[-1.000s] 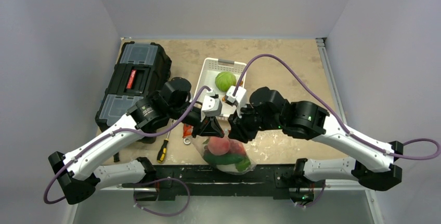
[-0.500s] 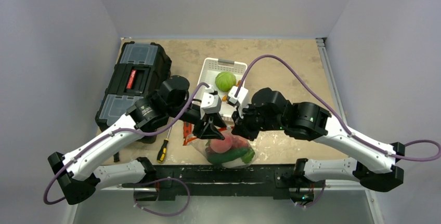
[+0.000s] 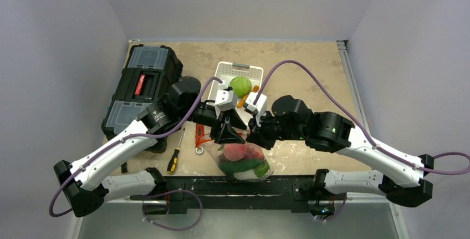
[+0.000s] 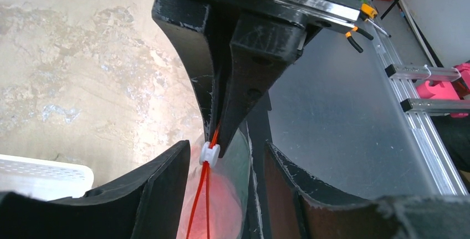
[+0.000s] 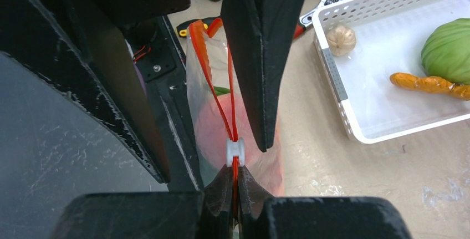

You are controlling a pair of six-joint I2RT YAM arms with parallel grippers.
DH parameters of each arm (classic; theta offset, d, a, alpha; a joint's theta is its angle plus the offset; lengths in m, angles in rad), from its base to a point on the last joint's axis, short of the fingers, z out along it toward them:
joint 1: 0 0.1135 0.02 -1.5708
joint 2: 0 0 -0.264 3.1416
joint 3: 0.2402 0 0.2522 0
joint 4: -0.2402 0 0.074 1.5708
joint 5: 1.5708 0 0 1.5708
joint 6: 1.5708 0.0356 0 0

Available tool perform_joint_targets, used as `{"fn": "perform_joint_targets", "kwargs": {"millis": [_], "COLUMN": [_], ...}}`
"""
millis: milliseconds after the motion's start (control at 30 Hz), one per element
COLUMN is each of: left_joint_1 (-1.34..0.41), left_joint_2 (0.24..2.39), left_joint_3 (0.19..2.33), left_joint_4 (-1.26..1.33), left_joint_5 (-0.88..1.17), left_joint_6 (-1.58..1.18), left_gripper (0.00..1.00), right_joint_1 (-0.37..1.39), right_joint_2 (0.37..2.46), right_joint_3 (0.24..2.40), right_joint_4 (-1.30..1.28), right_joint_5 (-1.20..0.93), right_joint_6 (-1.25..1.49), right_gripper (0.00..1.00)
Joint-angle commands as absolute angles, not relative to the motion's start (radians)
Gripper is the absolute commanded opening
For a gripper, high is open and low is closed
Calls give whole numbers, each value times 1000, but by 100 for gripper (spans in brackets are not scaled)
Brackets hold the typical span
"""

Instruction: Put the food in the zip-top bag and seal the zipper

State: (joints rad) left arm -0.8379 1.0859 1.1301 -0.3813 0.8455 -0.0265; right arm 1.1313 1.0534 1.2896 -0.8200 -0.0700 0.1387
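The zip-top bag (image 3: 244, 164) stands at the table's near edge between my two grippers, holding a pink peach (image 3: 235, 151) and a green cucumber (image 3: 245, 167). Its red-orange zipper (image 5: 213, 84) runs up to a white slider (image 5: 235, 151). My right gripper (image 5: 234, 186) is shut on the zipper strip just behind the slider (image 4: 209, 153). My left gripper (image 4: 224, 186) is open, one finger on each side of the bag's mouth, not touching it. More food lies in the white tray (image 5: 354, 131): a green cabbage (image 5: 449, 50), an orange carrot (image 5: 427, 84) and a small pale round piece (image 5: 340, 39).
A black toolbox (image 3: 144, 86) stands at the left. A yellow-handled screwdriver (image 3: 174, 159) and a red-handled wrench (image 3: 199, 138) lie left of the bag. The tray (image 3: 227, 71) sits just behind the grippers. The black base rail (image 3: 183, 183) runs along the near edge.
My left gripper has let go of the bag's mouth and opened. My right gripper has shut on the zipper strip. My left wrist has shifted slightly away from the near edge.
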Motion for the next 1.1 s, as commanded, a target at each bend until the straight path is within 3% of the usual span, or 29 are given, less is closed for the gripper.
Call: {"fn": "perform_joint_targets", "kwargs": {"millis": [0,167,467,600,1067], "left_joint_1": [-831,-831,-831,-831,-831], "left_joint_2": [1095,1115,1121,1127,1176], "left_joint_3": [1129,1137,1162,1158,1204], "left_joint_4": [-302,-314,-385,-396,-513], "left_joint_5": [863,882,893,886,783], "left_joint_6": [-64,-59,-5,25,93], "left_gripper": [51,47,13,4,0], "right_joint_1": [1129,1129,1129,1129,1129], "right_joint_2": [1041,1031,1012,985,887], "right_joint_3": [1305,1290,1278,1250,1138], "right_joint_4": [-728,-710,-708,-701,-758], "right_joint_5": [-81,-84,-2,53,582], "right_joint_6": [119,123,131,154,477], "right_gripper": [0,0,0,0,0]}}
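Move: The white zipper slider sits between the left hand's open fingers, about 1 cm ahead of the hand point and level with it. From the right hand, already pinching the red zipper's end, the slider is about 2 cm to the left, 1 cm higher and level front to back. The bagged peach hangs roughly 10 cm below the left hand, 4 cm back and 1 cm left; the cabbage is some 18 cm ahead, straight in line, 22 cm below. Left fingers shut on the slider; right hand draws zipper end about 6 cm forward and right, turning clockwise. ##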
